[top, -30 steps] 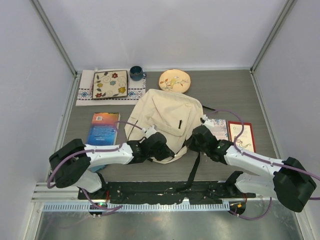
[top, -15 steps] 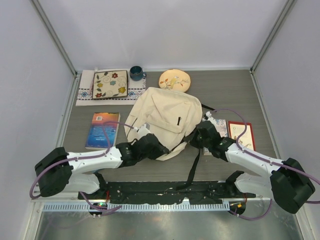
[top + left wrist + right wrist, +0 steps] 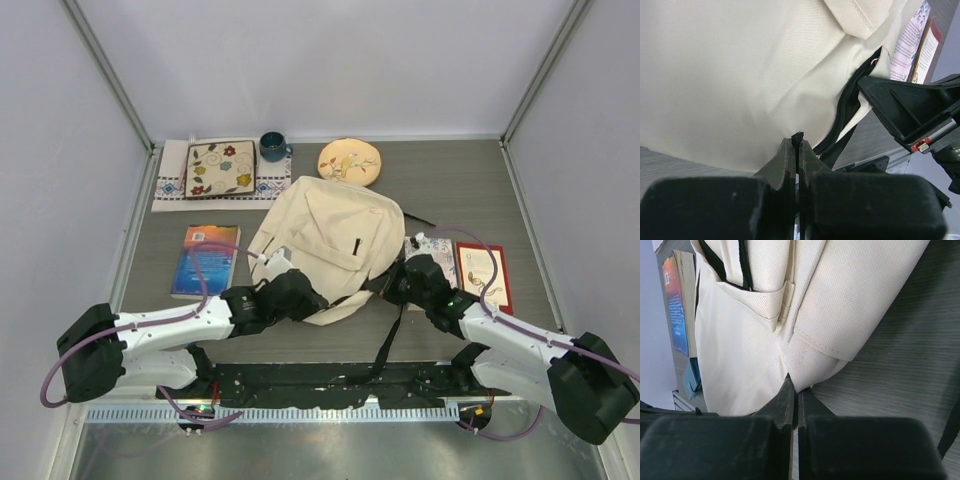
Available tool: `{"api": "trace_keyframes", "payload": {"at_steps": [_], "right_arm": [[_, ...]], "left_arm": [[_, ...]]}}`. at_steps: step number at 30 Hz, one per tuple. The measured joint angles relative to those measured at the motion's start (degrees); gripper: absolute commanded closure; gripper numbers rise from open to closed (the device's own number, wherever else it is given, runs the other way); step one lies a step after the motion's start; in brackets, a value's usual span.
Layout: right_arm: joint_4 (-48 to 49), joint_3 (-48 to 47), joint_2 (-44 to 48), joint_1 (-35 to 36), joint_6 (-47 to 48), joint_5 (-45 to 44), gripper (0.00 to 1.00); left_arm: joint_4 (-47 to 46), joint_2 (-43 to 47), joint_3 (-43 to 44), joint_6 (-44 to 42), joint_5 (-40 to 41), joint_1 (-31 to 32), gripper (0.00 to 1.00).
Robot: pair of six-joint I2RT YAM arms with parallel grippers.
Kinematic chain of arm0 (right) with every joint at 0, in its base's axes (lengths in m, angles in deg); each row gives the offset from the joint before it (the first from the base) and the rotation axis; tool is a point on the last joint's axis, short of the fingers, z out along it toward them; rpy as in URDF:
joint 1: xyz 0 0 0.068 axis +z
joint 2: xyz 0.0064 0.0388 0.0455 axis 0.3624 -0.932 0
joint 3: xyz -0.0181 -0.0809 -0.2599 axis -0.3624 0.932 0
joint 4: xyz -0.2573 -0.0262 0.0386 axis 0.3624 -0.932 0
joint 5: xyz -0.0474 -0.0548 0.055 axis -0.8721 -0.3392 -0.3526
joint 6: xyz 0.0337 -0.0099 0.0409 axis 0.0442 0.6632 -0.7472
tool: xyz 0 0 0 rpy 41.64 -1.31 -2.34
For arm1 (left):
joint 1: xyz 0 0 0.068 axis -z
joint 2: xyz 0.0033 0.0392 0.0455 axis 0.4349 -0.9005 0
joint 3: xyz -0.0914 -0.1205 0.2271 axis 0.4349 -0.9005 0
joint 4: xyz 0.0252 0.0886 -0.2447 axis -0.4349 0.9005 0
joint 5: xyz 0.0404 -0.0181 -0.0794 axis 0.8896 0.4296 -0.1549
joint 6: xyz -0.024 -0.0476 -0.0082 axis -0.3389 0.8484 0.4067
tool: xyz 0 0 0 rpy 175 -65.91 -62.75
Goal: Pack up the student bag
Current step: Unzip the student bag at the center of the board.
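Observation:
The student bag [image 3: 330, 240], cream fabric with black straps, lies flat mid-table. My left gripper [image 3: 315, 302] is at its near left edge, shut on a thin black ribbed tab [image 3: 797, 136] next to the bag's dark zipper [image 3: 847, 107]. At the bag's near right edge my right gripper [image 3: 394, 285] is shut on a fold of cream fabric [image 3: 805, 375], with its jaws tight together. The right gripper's black body [image 3: 912, 107] shows in the left wrist view, just across the zipper. A black strap [image 3: 388, 335] trails toward the arm bases.
A blue book [image 3: 205, 260] lies left of the bag. Two booklets [image 3: 478, 270] lie to its right. At the back stand a round floral plate [image 3: 349, 160], a blue mug [image 3: 272, 147] and a square floral plate on a cloth [image 3: 220, 168]. White walls enclose the table.
The left arm has stretched lower and swung its elbow left, its gripper shifting left. The right gripper has barely moved. Both stay shut on the bag.

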Motion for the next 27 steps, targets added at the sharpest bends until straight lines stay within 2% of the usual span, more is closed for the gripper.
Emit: {"api": "trace_keyframes", "payload": {"at_steps": [5, 12, 15, 16, 19, 21, 27], "right_arm": [[0.15, 3.32, 2.89, -0.13, -0.37, -0.07, 0.99], [1.27, 1.99, 0.13, -0.22, -0.37, 1.4, 0.99], [1.42, 0.5, -1.66, -0.24, 0.35, 2.86, 0.76], [1.2, 0.07, -1.79, -0.26, 0.76, 3.41, 0.58], [-0.46, -0.72, -0.66, -1.22, 2.19, 4.09, 0.4], [-2.84, -0.72, 2.01, -2.05, 2.38, 3.87, 0.37], [-8.59, -0.92, 14.95, -2.71, 1.44, 4.39, 0.37]], "left_arm": [[2.86, 1.51, 0.24, 1.01, -0.11, 0.24, 1.0], [5.46, 6.23, -1.03, 1.73, 1.03, 0.17, 1.0], [6.64, 7.19, -1.29, 1.7, 1.62, 0.17, 1.0], [7.04, 7.52, -1.36, 1.66, 1.77, 0.17, 1.0], [8.83, 8.52, -1.73, 1.29, 2.14, 0.17, 1.0], [9.99, 8.41, -1.97, 1.11, 2.43, 0.13, 1.0], [10.38, 5.84, -1.97, 0.72, 2.4, 0.02, 1.0]]}}
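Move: The left hand, shut on the zip pull at the bag's near edge, has the unopened near-left edge about 7 cm to its left, 2 cm ahead and 5 cm below. The already open zip stretch centres some 5 cm to its right and 2 cm ahead. The right hand pinches the bag's right-side cloth right at its fingertips; the pocket's black pull lies about 9 cm ahead and 2 cm left of that hand, the white book's middle roughly 13 cm right and 3 cm ahead. Leftward and slightly back, the left hand keeps its pinch on the zip pull and draws it about 4 cm along the bag's near edge, rising a centimetre and then sinking. The right hand at first keeps hold of the cloth, dipping about 1 cm down and back, then opens wide, lets go and lifts some 5 cm clear of the bag. ##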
